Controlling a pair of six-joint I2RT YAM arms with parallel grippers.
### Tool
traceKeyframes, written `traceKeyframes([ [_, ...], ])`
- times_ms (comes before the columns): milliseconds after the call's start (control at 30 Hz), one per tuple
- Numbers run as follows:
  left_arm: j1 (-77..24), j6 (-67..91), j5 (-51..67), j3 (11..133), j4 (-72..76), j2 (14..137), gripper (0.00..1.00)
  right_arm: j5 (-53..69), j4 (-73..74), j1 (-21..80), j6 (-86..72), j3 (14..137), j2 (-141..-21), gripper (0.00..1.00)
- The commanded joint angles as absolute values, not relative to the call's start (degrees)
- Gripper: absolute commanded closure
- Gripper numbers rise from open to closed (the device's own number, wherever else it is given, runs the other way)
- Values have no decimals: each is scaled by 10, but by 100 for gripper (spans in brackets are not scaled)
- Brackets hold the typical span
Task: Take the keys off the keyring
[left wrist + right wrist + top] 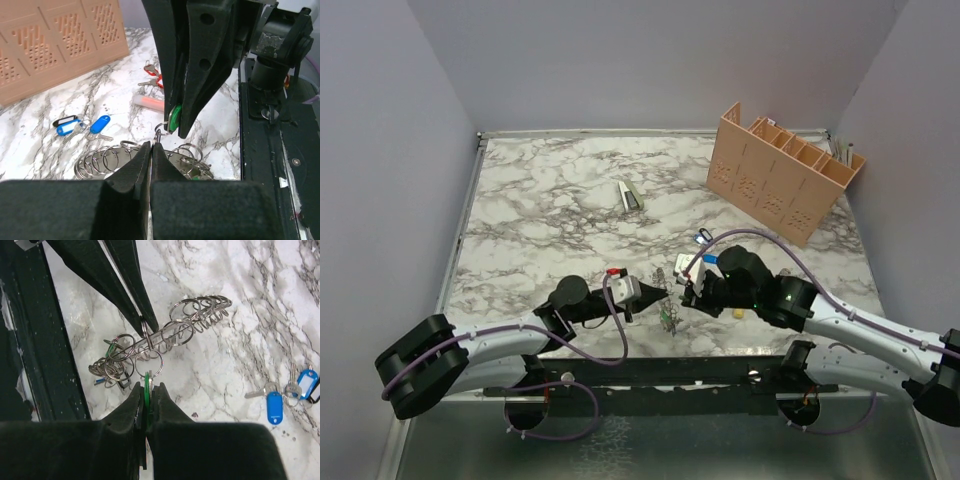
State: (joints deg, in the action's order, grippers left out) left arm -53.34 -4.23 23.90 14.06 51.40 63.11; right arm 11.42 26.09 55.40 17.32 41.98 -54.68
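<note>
The keyring [167, 330], a grey metal coil hung with many thin wire loops, hangs in the air near the table's front edge [668, 318]. My right gripper [147, 388] is shut on a green-headed key [147, 379] that hangs from a thin loop [149, 362]. From the opposite side my left gripper [151, 145] is shut on another thin loop of the keyring [107, 161], close to the green key [174, 116]. Both grippers meet just above the keyring in the top view, the left [662, 291] and the right [688, 292]. Loose blue-headed keys [274, 405] lie apart on the marble.
A peach slotted crate [785, 170] stands at the back right. A bunch with red tags [154, 75] and a pale tube [149, 102] lie beyond the keyring. A white object [630, 195] rests mid-table. The black frame rail [650, 372] runs along the near edge.
</note>
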Motion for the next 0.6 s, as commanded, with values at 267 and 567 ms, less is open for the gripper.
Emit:
traceKeyframes([
  [267,-530,-64,194,92,615,600,100,103,-14,553,121,287,-521,87],
  [567,-530,-85,234,88,616,616,100,81,-94,553,112,220,-427,58],
])
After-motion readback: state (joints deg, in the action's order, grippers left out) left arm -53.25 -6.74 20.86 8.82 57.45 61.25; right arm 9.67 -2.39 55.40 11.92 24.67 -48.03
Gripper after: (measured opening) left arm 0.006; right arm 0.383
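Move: My right hand already grips the green tag; the ring it is linked to sits shut in my left fingertips, roughly 4 cm to the left and 2 cm ahead at about the same height. From my left hand that tag is about 4 cm right and 2 cm back. Straight under the left fingertips, some 4 cm down, hangs the looped metal keyring. The blue-tagged keys lie 14 cm ahead, 9 cm right and 12 cm below my left hand. I let the green tag go: my right hand follows leftwards about 2 cm, easing forward and down a little, its fingers tipping up towards level by some 15 degrees, then the fingers part to over a third open and the hand lifts slightly. My left hand stays shut on its ring and draws away to the left about 1.5 cm, slowing to a near stop. ##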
